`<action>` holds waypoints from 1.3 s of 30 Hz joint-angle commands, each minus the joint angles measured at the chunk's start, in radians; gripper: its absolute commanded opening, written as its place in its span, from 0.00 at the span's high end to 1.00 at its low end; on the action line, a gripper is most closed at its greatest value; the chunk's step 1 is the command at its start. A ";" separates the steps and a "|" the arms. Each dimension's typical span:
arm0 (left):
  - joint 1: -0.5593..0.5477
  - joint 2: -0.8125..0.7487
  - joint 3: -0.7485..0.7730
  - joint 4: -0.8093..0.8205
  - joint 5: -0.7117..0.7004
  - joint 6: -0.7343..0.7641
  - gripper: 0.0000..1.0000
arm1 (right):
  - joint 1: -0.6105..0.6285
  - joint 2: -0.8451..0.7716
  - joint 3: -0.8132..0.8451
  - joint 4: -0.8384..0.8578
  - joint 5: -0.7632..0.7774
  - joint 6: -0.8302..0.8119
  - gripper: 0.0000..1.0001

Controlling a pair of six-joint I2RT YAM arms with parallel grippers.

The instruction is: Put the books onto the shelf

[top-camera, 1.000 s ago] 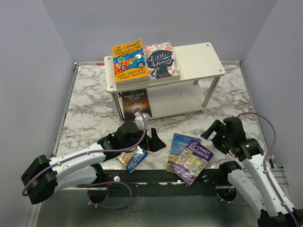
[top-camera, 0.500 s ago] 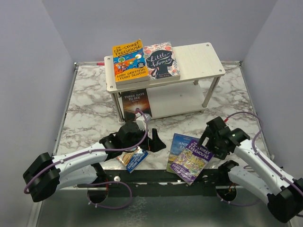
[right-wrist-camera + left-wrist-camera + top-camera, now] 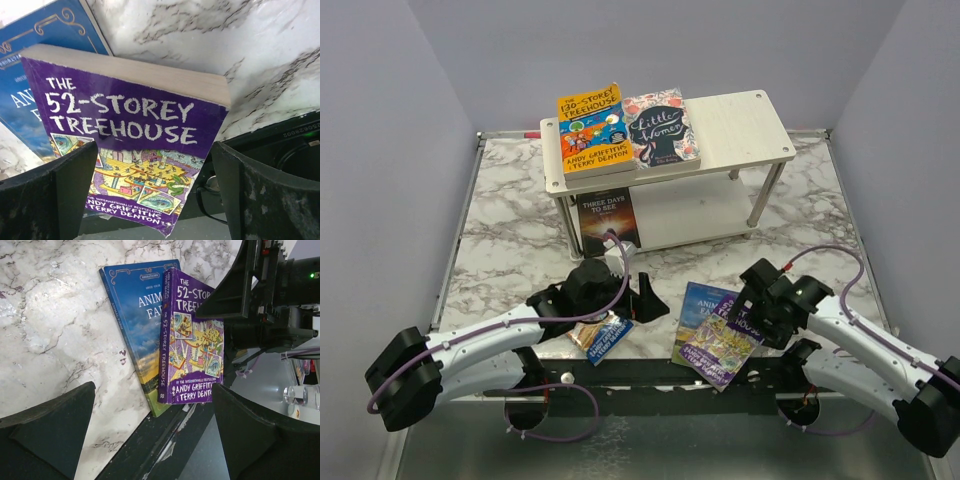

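The shelf (image 3: 740, 122) stands at the back of the marble table. An orange Treehouse book (image 3: 590, 130) and Little Women (image 3: 662, 127) lie on its top board, and a dark book (image 3: 607, 213) lies on the lower board. Near the front edge the purple 52-Storey Treehouse (image 3: 728, 338) rests partly on the blue Animal Farm (image 3: 697, 303). My right gripper (image 3: 741, 308) hangs open just above the purple book (image 3: 130, 125), a finger on either side of the cover. My left gripper (image 3: 655, 298) is open, left of both books (image 3: 192, 340). Another book (image 3: 602, 335) lies under the left arm.
The purple book overhangs the table's black front rail (image 3: 640, 372). Grey walls close in the table on the left, right and back. The shelf's silver legs (image 3: 766, 195) stand behind the two grippers. The right half of the top board is bare.
My right arm has swung left and down from beside the books to right over the purple book, jaws a touch wider. The left arm and the books have barely moved.
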 commanded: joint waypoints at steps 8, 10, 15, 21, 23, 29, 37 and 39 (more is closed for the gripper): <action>0.002 0.033 -0.004 0.023 0.000 -0.003 0.01 | 0.139 0.097 -0.031 0.200 -0.008 0.091 0.00; 0.002 0.057 0.004 0.023 0.001 0.000 0.01 | 0.148 0.110 -0.030 0.245 -0.008 0.084 0.00; 0.002 0.132 0.012 0.046 -0.003 -0.006 0.01 | 0.154 0.141 -0.011 0.337 0.002 0.029 0.04; 0.001 0.243 0.013 0.102 0.031 -0.036 0.01 | 0.156 0.176 -0.002 0.456 -0.013 -0.038 0.11; 0.001 0.272 0.005 0.125 0.043 -0.049 0.01 | 0.156 0.182 -0.008 0.491 -0.024 -0.054 0.14; 0.001 0.341 -0.019 0.186 0.081 -0.098 0.01 | 0.156 0.172 -0.054 0.583 -0.054 -0.073 0.28; -0.005 0.375 -0.066 0.247 0.085 -0.182 0.01 | 0.157 0.141 -0.114 0.653 -0.069 -0.079 0.37; -0.009 0.387 -0.075 0.258 0.070 -0.199 0.01 | 0.156 0.140 -0.122 0.667 -0.076 -0.080 0.37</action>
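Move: The 52-Storey Treehouse book lies askew under the right hand: its middle is about 6 cm to the left, 4 cm back and 3 cm below. The Animal Farm book, partly beneath it, is some 10 cm left and 2 cm back. From the raised left hand, the Treehouse book is about 17 cm right, 8 cm back and 11 cm down, while a blue book lies roughly 14 cm left and 9 cm back. The right hand, fingers down around the upper right part of the 52-Storey Treehouse book, sweeps about 9 cm left and then also 5 cm forward, its right finger pushing along the book's right edge while the hand turns a little counter-clockwise and the fingers narrow to about two thirds open. Meanwhile the left hand, fingers staying wide open, sinks about 7 cm beside the book's upper left corner and its fingers tip further down, ending with one fingertip close to the left edge. ##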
